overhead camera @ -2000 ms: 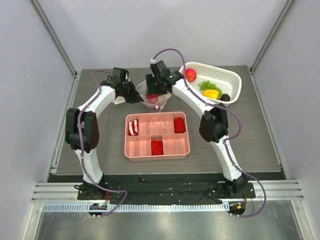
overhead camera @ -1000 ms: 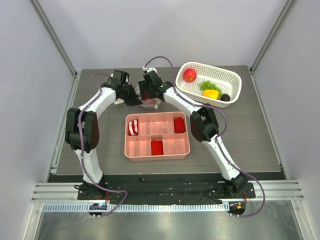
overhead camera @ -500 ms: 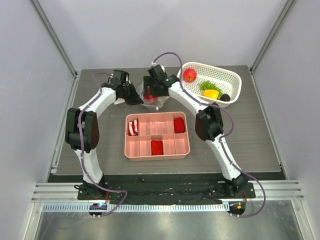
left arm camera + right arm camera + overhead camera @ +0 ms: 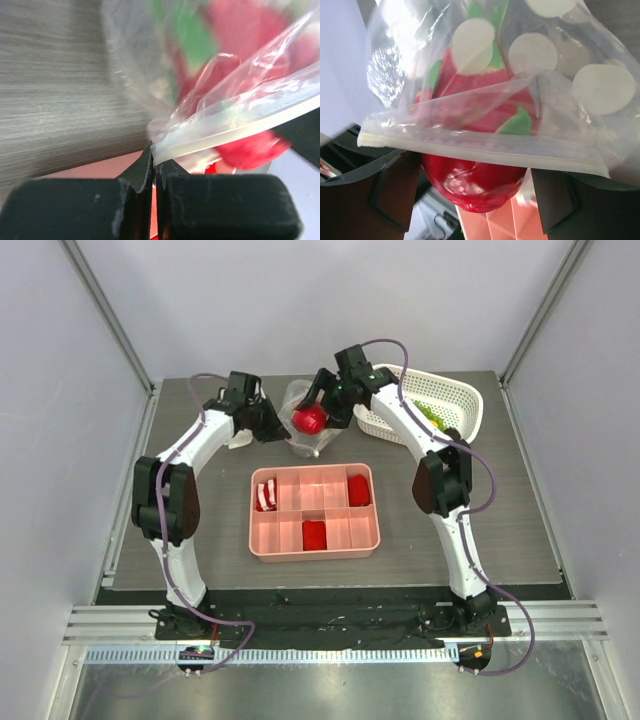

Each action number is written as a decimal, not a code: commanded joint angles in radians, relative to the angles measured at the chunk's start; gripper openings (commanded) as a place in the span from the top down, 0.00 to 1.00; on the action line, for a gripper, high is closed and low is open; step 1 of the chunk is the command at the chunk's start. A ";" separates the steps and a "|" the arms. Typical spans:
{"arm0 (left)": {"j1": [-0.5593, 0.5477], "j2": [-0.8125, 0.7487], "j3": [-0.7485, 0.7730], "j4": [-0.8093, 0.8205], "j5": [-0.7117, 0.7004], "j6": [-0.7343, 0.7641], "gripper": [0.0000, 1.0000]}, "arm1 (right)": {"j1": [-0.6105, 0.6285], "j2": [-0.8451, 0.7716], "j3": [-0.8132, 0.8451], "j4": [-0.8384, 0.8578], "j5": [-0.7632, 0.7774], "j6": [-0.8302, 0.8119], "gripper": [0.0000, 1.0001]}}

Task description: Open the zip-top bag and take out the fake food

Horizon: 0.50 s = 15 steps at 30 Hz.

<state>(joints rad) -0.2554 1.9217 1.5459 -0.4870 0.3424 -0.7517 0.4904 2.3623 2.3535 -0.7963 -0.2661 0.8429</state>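
The clear zip-top bag hangs above the table behind the pink tray. My left gripper is shut on the bag's zip edge, with its jaws pinched together in the left wrist view. My right gripper is shut on a glossy red round piece of fake food, held at the bag's mouth. In the right wrist view this piece sits between the fingers, just below the zip strip. The rest of this red piece, with green leaf tips, shows inside the bag.
The pink tray holds red blocks and a striped piece in front of the bag. A white basket at the back right holds green food; my right arm hides part of it. A white cloth lies under my left arm.
My right gripper stayed at the bag's mouth with the red piece in it. The left gripper kept its hold on the bag's edge.
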 commanded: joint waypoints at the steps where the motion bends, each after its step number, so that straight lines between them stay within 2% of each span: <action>1: 0.004 -0.006 0.150 -0.106 -0.084 0.103 1.00 | 0.005 -0.187 -0.020 -0.006 -0.176 -0.028 0.99; 6: 0.011 0.008 0.227 -0.176 -0.229 0.192 1.00 | -0.021 -0.236 -0.036 -0.043 -0.294 -0.068 0.99; 9: 0.016 0.022 0.250 -0.177 -0.235 0.212 1.00 | -0.019 -0.279 -0.074 -0.046 -0.331 -0.079 0.99; 15: 0.033 0.056 0.321 -0.179 -0.191 0.150 1.00 | -0.035 -0.396 -0.149 -0.058 -0.380 -0.134 0.99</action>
<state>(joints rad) -0.2348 1.9530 1.7947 -0.6479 0.1501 -0.5926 0.4667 2.1021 2.2261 -0.8730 -0.5434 0.7586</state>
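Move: The right hand already holds the dragon fruit, its upper part still inside the bag, whose middle lies about 4 cm to the left, 2 cm ahead and 7 cm below. From that hand the white basket is about 25 cm to the right, 4 cm ahead and 11 cm down, and the pink box 22 cm back, level sideways and 14 cm down. From the left hand, pinching the bag's rim, the fruit is about 6 cm to the right, 3 cm ahead and 2 cm up; the paper roll lies 11 cm left, 3 cm ahead and 10 cm down. Keeping its grip on the dragon fruit, the right hand draws it up about 10 cm and some 8 cm back towards the robot, clear of the bag mouth, turning roughly 15 degrees, mostly counter-clockwise, and not yet heading for the basket. Meanwhile the left hand keeps its closed pinch on the rim and pulls the bag away, about 5 cm up with some 4 cm each forward and left, its left side rolling up a little. ##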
